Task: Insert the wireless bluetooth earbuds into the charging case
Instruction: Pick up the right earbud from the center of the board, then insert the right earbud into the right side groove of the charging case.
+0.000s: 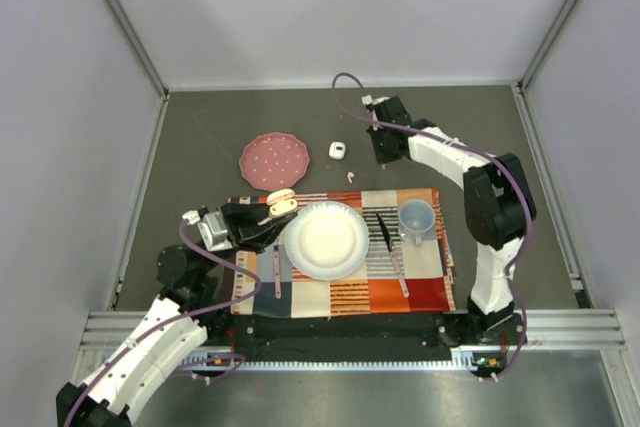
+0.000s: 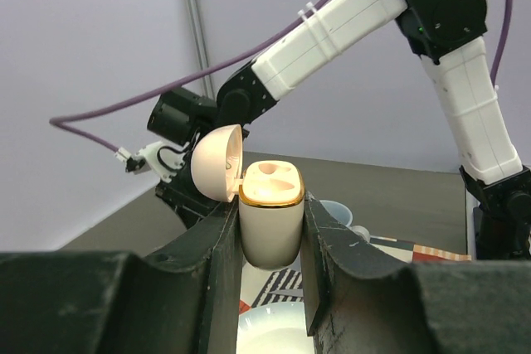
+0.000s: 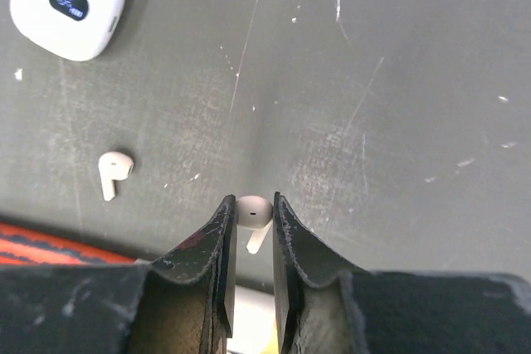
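My left gripper (image 2: 270, 206) is shut on the peach charging case (image 2: 271, 225), which it holds upright above the white plate, lid (image 2: 216, 163) swung open. From above, the case (image 1: 282, 204) sits at the left gripper (image 1: 276, 211) by the plate's left rim. Whether its wells hold anything I cannot tell. My right gripper (image 3: 254, 203) is shut on a white earbud (image 3: 253, 212) just over the grey table, stem pointing down. A second white earbud (image 3: 113, 171) lies loose to its left. In the top view the right gripper (image 1: 383, 156) hangs right of that loose earbud (image 1: 351, 176).
A small white case with a lit display (image 3: 68, 3) rests beyond the loose earbud. A pink plate (image 1: 273, 160) sits at the back left. The patterned cloth (image 1: 420, 282) carries a white plate (image 1: 326, 240), a blue cup (image 1: 417, 217), a black knife (image 1: 385, 232) and pink cutlery (image 1: 277, 269).
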Controlling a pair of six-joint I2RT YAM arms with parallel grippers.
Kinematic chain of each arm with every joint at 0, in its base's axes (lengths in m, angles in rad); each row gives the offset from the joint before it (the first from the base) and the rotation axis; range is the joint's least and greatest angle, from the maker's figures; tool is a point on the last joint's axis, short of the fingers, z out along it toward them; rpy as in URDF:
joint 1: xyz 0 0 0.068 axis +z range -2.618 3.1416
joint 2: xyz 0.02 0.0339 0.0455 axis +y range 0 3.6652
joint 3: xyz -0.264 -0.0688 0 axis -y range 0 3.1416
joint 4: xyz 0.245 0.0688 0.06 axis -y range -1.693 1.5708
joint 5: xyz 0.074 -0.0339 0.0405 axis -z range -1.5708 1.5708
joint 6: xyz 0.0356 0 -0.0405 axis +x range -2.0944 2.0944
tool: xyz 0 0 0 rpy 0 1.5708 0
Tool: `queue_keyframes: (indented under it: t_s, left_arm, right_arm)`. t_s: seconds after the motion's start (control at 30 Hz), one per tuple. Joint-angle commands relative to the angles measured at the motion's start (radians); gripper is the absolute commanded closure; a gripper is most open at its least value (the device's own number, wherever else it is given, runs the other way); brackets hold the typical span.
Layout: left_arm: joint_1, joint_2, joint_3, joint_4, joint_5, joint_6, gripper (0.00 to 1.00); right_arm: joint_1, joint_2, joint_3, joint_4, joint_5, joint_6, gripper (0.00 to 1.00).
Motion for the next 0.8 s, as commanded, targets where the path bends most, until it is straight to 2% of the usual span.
queue_keyframes:
  t_s: [0.0, 0.3, 0.57, 0.77]
  left_arm:
    - [-0.001, 0.009, 0.033, 0.041, -0.008, 0.014, 1.00]
    - [-0.002, 0.012, 0.014, 0.062, -0.052, 0.007, 1.00]
    - [-0.001, 0.009, -0.009, 0.099, -0.097, -0.007, 1.00]
    - [-0.001, 0.036, -0.024, 0.164, -0.112, -0.030, 1.00]
  right_arm:
    - [0.032, -0.171, -0.047, 0.079, 0.027, 0.005, 0.95]
    - [0.163, -0.441, -0.238, 0.263, 0.159, 0.003, 0.98]
    - [0.286, -0.717, -0.513, 0.612, 0.260, 0.025, 0.98]
    - [0.372, -0.866, -0.611, 0.755, 0.338, 0.031, 0.99]
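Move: The open charging case is held between the left hand's fingers, right at its hand point. From the right hand that case lies about 26 cm back, 20 cm to the left and some 25 cm higher. Near the right hand, on the board roughly 4 cm below it, the other earbud lies about 6 cm left and 1 cm back, and the closed white case 9 cm left and 5 cm ahead. The dinner plate is 11 cm left and 15 cm back. Still pinching the earbud, already clear of the board, the right hand lifts it fast by nearly 20 cm while drawing back about 11 cm and a little left, towards the open charging case; the fingers swing up from steeply down to near level, some 40 degrees, with a roll raising the hand's left side. The left hand keeps its grip on the case, easing forward and up by 1 to 2 cm. ##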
